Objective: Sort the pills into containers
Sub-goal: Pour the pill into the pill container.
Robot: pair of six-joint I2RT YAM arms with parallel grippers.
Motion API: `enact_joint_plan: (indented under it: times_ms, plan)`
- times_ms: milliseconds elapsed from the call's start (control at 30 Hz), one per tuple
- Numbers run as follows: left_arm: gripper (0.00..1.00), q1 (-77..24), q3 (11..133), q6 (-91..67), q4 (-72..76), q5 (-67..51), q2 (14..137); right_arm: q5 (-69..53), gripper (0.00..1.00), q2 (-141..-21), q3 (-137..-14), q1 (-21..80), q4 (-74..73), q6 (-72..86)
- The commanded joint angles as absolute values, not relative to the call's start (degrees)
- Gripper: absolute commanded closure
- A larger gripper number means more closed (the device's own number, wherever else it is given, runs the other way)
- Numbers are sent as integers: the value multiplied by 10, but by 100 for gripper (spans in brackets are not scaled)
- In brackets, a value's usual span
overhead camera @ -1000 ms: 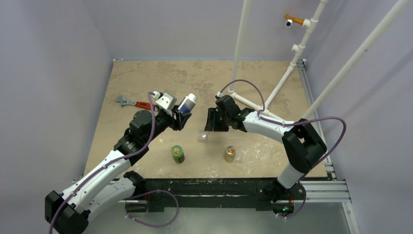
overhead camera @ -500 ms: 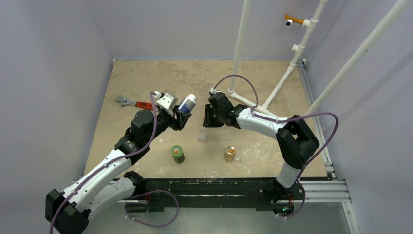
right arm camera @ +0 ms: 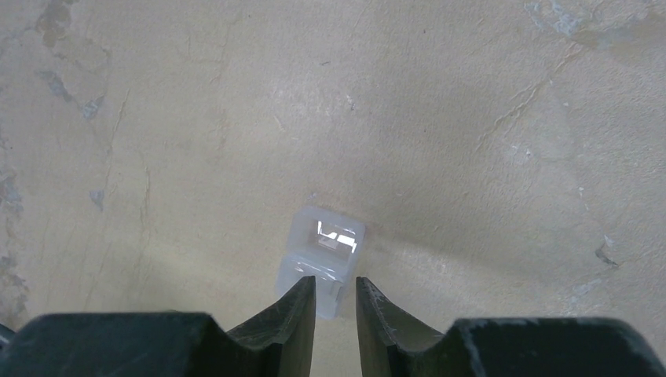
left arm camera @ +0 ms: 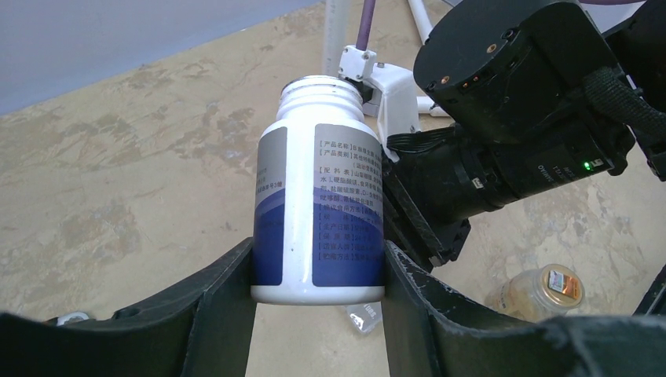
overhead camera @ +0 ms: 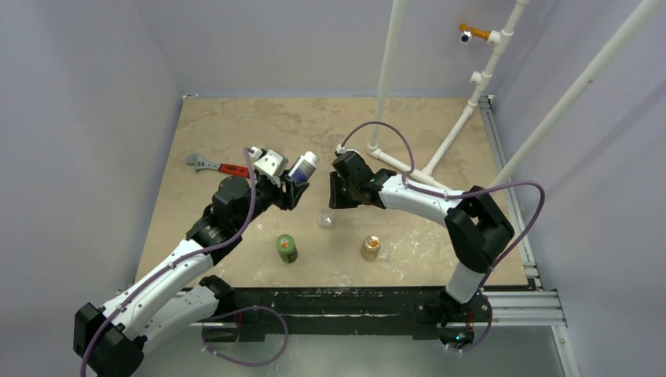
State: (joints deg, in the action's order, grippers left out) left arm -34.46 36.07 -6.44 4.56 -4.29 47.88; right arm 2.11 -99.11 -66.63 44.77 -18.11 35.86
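Observation:
My left gripper (left arm camera: 318, 258) is shut on a white bottle with a blue label (left arm camera: 318, 212), held off the table with its open threaded mouth pointing away. From above, that bottle (overhead camera: 301, 166) tilts toward my right gripper (overhead camera: 336, 193), which hangs just right of its mouth. In the right wrist view the right gripper (right arm camera: 336, 287) has its jaws drawn close, with a narrow empty gap between them. The small clear container (right arm camera: 324, 245) lies on the table below those fingertips, apart from them. It also shows as the container (overhead camera: 326, 221) and the container (left arm camera: 363, 318). No pills are visible.
A green bottle (overhead camera: 286, 248) and a tan-orange bottle (overhead camera: 370, 247) stand near the front edge. A wrench with a red handle (overhead camera: 212, 165) lies at the left. White pipes (overhead camera: 440, 141) rise from the table behind the right arm.
The right gripper has moved slightly left, and its jaws have narrowed. The left gripper and its bottle have barely moved.

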Motion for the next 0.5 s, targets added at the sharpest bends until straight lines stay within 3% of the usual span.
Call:
enact_joint_plan:
  times_ms: [0, 167, 467]
  plan:
    - [100, -339, 366, -61, 63, -48, 482, 37, 75, -994, -691, 454, -189, 349]
    - [100, -339, 366, -63, 65, -48, 482, 37, 76, -999, -690, 454, -188, 347]
    - [100, -340, 365, -67, 65, -59, 486, 49, 100, -1001, -700, 456, -198, 343]
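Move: The small clear pill container lies just under the right fingers, about 2 cm to their left, 2 cm back and 4 cm below. The green-capped bottle is some 11 cm left and 10 cm back from the right hand, and the gold-capped jar about 9 cm right and 10 cm back. From the left hand the pill container is roughly 7 cm right, 1 cm ahead and 20 cm below. Right hand sinks about 1 cm towards the pill container while its fingers, already partly closed, close nearly shut. ##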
